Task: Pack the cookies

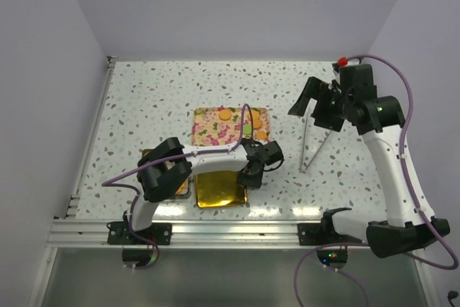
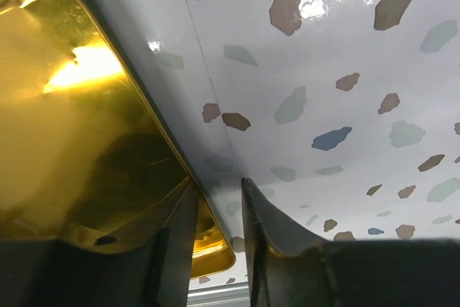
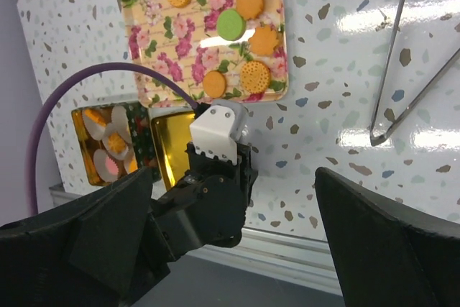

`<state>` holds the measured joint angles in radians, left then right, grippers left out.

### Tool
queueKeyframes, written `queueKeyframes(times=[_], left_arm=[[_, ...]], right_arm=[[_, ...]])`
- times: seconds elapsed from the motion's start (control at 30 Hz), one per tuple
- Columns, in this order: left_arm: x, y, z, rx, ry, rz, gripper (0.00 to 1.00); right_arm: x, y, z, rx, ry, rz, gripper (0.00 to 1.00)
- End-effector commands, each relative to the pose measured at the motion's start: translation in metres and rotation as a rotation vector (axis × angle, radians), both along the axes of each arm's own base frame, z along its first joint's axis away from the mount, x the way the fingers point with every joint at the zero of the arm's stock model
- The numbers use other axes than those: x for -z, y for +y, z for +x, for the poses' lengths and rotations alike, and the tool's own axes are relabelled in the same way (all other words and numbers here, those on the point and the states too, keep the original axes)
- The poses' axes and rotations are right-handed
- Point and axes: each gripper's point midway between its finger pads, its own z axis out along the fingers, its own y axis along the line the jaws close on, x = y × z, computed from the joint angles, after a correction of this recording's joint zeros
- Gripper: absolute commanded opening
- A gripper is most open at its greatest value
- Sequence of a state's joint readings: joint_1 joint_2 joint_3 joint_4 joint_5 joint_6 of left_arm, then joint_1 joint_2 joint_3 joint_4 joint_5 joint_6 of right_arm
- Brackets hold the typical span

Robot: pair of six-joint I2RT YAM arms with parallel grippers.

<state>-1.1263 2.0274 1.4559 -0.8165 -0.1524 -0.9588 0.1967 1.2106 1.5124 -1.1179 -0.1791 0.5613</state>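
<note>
Several cookies (image 3: 251, 3) lie on a floral tray (image 3: 162, 48): mostly orange discs and one green one (image 3: 231, 24). From above the cookies (image 1: 225, 115) show on the same tray (image 1: 208, 131). My left gripper (image 1: 251, 175) is low at the right edge of a gold lid (image 1: 221, 189). In the left wrist view this gripper (image 2: 215, 185) straddles the rim of the lid (image 2: 79, 127), one finger inside and one on the table, with a gap still showing. My right gripper (image 1: 313, 109) hangs wide open and empty over the right side; the right wrist view also shows the left gripper.
A patterned tin (image 3: 140, 141) left of the gold lid holds white paper cups, some with an orange or pink disc inside; from above my left arm mostly covers the tin (image 1: 180, 192). Metal tongs (image 1: 314, 145) lie on the speckled table right of the tray. The near edge is a metal rail.
</note>
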Motion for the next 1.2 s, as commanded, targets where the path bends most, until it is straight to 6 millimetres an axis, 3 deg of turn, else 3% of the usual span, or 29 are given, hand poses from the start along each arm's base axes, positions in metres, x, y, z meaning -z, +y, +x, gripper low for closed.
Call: queueKeyframes(times=[0.0, 0.03, 0.1, 0.13, 0.23, 0.43, 0.47, 0.57, 0.7, 0.73, 0.8, 0.83, 0.87, 1.0, 1.03, 1.07, 1.17], left_arm=[[0.016, 0.006, 0.004, -0.004, -0.014, 0.048, 0.33], [0.017, 0.008, 0.003, -0.006, -0.012, 0.054, 0.2], [0.014, 0.017, 0.003, -0.02, -0.021, 0.073, 0.04], [0.01, 0.018, 0.003, -0.025, -0.031, 0.07, 0.0], [-0.019, 0.024, 0.009, -0.061, -0.084, 0.043, 0.0], [-0.122, 0.04, 0.018, -0.15, -0.211, -0.061, 0.0], [-0.152, 0.049, 0.017, -0.171, -0.237, -0.097, 0.0], [-0.205, 0.076, 0.02, -0.224, -0.315, -0.14, 0.0], [-0.272, 0.104, 0.021, -0.278, -0.383, -0.282, 0.0], [-0.3, 0.115, 0.018, -0.3, -0.415, -0.367, 0.0], [-0.321, 0.138, 0.024, -0.38, -0.438, -0.439, 0.0], [-0.337, 0.154, 0.021, -0.406, -0.466, -0.491, 0.0], [-0.344, 0.164, 0.022, -0.421, -0.49, -0.506, 0.0], [-0.366, 0.198, 0.024, -0.459, -0.611, -0.517, 0.0], [-0.368, 0.203, 0.022, -0.462, -0.625, -0.519, 0.0], [-0.368, 0.208, 0.024, -0.468, -0.646, -0.505, 0.0], [-0.363, 0.212, 0.025, -0.445, -0.661, -0.469, 0.0]], right_arm=[[-0.019, 0.005, 0.002, -0.019, -0.032, 0.014, 0.99], [-0.021, 0.006, 0.003, -0.021, -0.037, 0.012, 0.99], [-0.022, 0.007, 0.006, -0.025, -0.037, 0.008, 0.99], [-0.022, 0.007, 0.007, -0.023, -0.039, 0.004, 0.99], [-0.026, 0.007, 0.013, -0.031, -0.061, -0.01, 0.99], [-0.038, 0.017, 0.029, -0.069, -0.077, 0.003, 0.99], [-0.038, 0.02, 0.032, -0.077, -0.077, 0.017, 0.99], [-0.027, 0.041, 0.033, -0.137, -0.033, 0.081, 0.99], [0.014, 0.095, 0.015, -0.318, 0.134, 0.144, 0.99], [0.026, 0.107, 0.015, -0.342, 0.167, 0.141, 0.99], [0.04, 0.137, 0.0, -0.396, 0.215, 0.151, 0.99], [0.043, 0.152, 0.002, -0.418, 0.203, 0.182, 0.99], [0.053, 0.168, -0.009, -0.452, 0.232, 0.198, 0.99], [0.065, 0.222, -0.017, -0.517, 0.259, 0.261, 0.99], [0.066, 0.24, -0.029, -0.564, 0.268, 0.26, 0.99], [0.074, 0.256, -0.025, -0.581, 0.28, 0.25, 0.99], [0.094, 0.297, -0.038, -0.646, 0.316, 0.237, 0.99]])
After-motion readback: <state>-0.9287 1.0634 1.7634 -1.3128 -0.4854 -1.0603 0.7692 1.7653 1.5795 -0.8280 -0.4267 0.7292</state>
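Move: The gold lid's middle is about 9 cm left and 4 cm ahead of the left hand, at its height, with its right rim between the fingers. The open cookie box sits some 28 cm left and 7 cm ahead, the flowered tray 22 cm ahead and 5 cm left. From the right hand, the lid's middle is about 27 cm left, 7 cm back and 28 cm below. Left hand pinches the lid's rim and lifts about 37 cm, swinging left, tilting; open right hand sweeps left boxward. ##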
